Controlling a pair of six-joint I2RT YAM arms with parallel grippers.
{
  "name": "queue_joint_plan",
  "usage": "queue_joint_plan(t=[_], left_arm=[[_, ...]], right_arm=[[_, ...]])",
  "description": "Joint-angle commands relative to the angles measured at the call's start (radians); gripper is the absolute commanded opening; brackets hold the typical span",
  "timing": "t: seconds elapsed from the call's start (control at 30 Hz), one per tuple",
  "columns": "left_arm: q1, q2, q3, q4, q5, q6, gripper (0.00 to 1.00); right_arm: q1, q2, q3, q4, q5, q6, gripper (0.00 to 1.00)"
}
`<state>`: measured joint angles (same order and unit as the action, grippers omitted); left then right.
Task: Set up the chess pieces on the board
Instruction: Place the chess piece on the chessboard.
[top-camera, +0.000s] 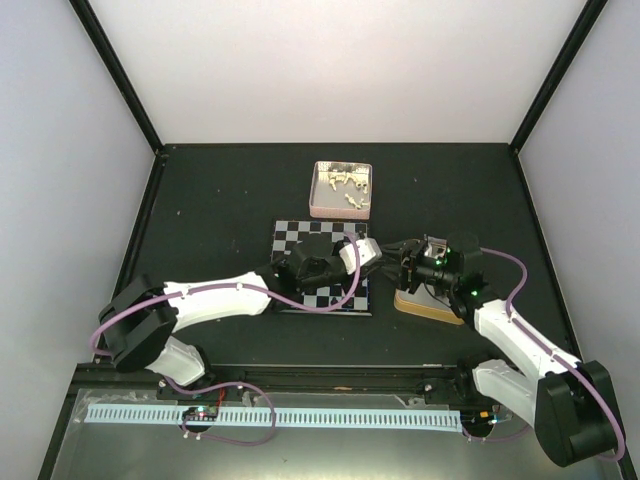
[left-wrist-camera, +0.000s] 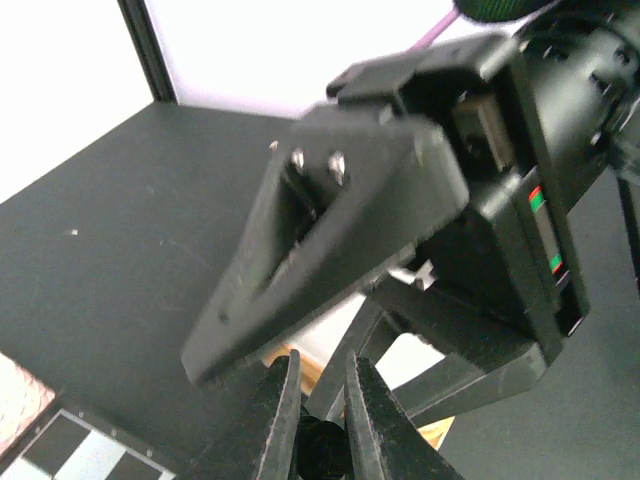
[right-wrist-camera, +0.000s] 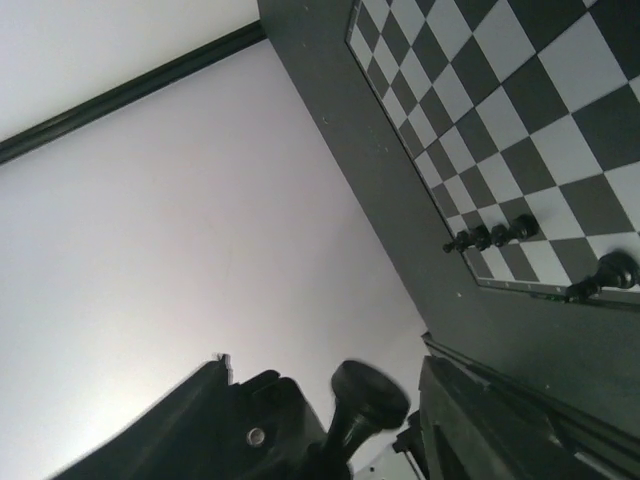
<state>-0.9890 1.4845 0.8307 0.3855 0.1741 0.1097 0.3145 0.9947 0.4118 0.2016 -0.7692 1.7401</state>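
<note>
A black chess piece (left-wrist-camera: 322, 452) is pinched between my left gripper's (left-wrist-camera: 320, 378) two fingers, which are shut on it just right of the board (top-camera: 300, 240). My right gripper (top-camera: 395, 258) meets the left gripper (top-camera: 373, 256) tip to tip there. In the right wrist view the same black piece (right-wrist-camera: 366, 398) shows base-up between the right gripper's (right-wrist-camera: 325, 368) fingers, which stand apart and open. Small black pieces (right-wrist-camera: 490, 236) stand in a row at one edge of the board (right-wrist-camera: 520, 120), with a taller black piece (right-wrist-camera: 612, 272) on its front edge, away from the corner.
A pink tin (top-camera: 314, 190) holding several cream-white pieces sits just beyond the board. A tan tin (top-camera: 422, 306) lies under the right arm's wrist. White enclosure walls and black frame posts surround the mat.
</note>
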Motion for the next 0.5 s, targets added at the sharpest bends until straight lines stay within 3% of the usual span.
queue_joint_plan(t=[0.0, 0.17, 0.47], left_arm=[[0.002, -0.041, 0.052, -0.116, -0.066, -0.014, 0.01], [0.04, -0.115, 0.04, -0.217, -0.125, -0.068, 0.02], [0.115, -0.291, -0.025, -0.395, -0.225, -0.18, 0.02]], right_arm=[[0.008, -0.002, 0.042, -0.047, 0.004, -0.089, 0.58], [0.004, -0.01, 0.042, -0.093, 0.051, -0.159, 0.74], [-0.001, -0.004, 0.088, -0.194, 0.155, -0.329, 0.79]])
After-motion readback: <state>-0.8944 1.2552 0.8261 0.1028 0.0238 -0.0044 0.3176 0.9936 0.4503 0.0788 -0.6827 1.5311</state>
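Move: The left hand already has the black piece pinched, with the right gripper's fingers still around it. The chessboard's middle lies about 13 cm to the left of the left hand, roughly 1 cm ahead and some 17 cm below. The pink tray is some 17 cm ahead and 8 cm left, the black-piece tray about 12 cm right and 2 cm back. From the right hand the board's middle is about 13 cm left, level, 14 cm below. Keeping its pinch on the black piece, the left hand draws it out from between the right fingers and goes about 7 cm left and 3 cm forward over the chessboard, dipping a centimetre before rising, while turning some 15 degrees counter-clockwise. The right fingers, already parting, spread wide as that hand rolls about 10 degrees almost in place. ##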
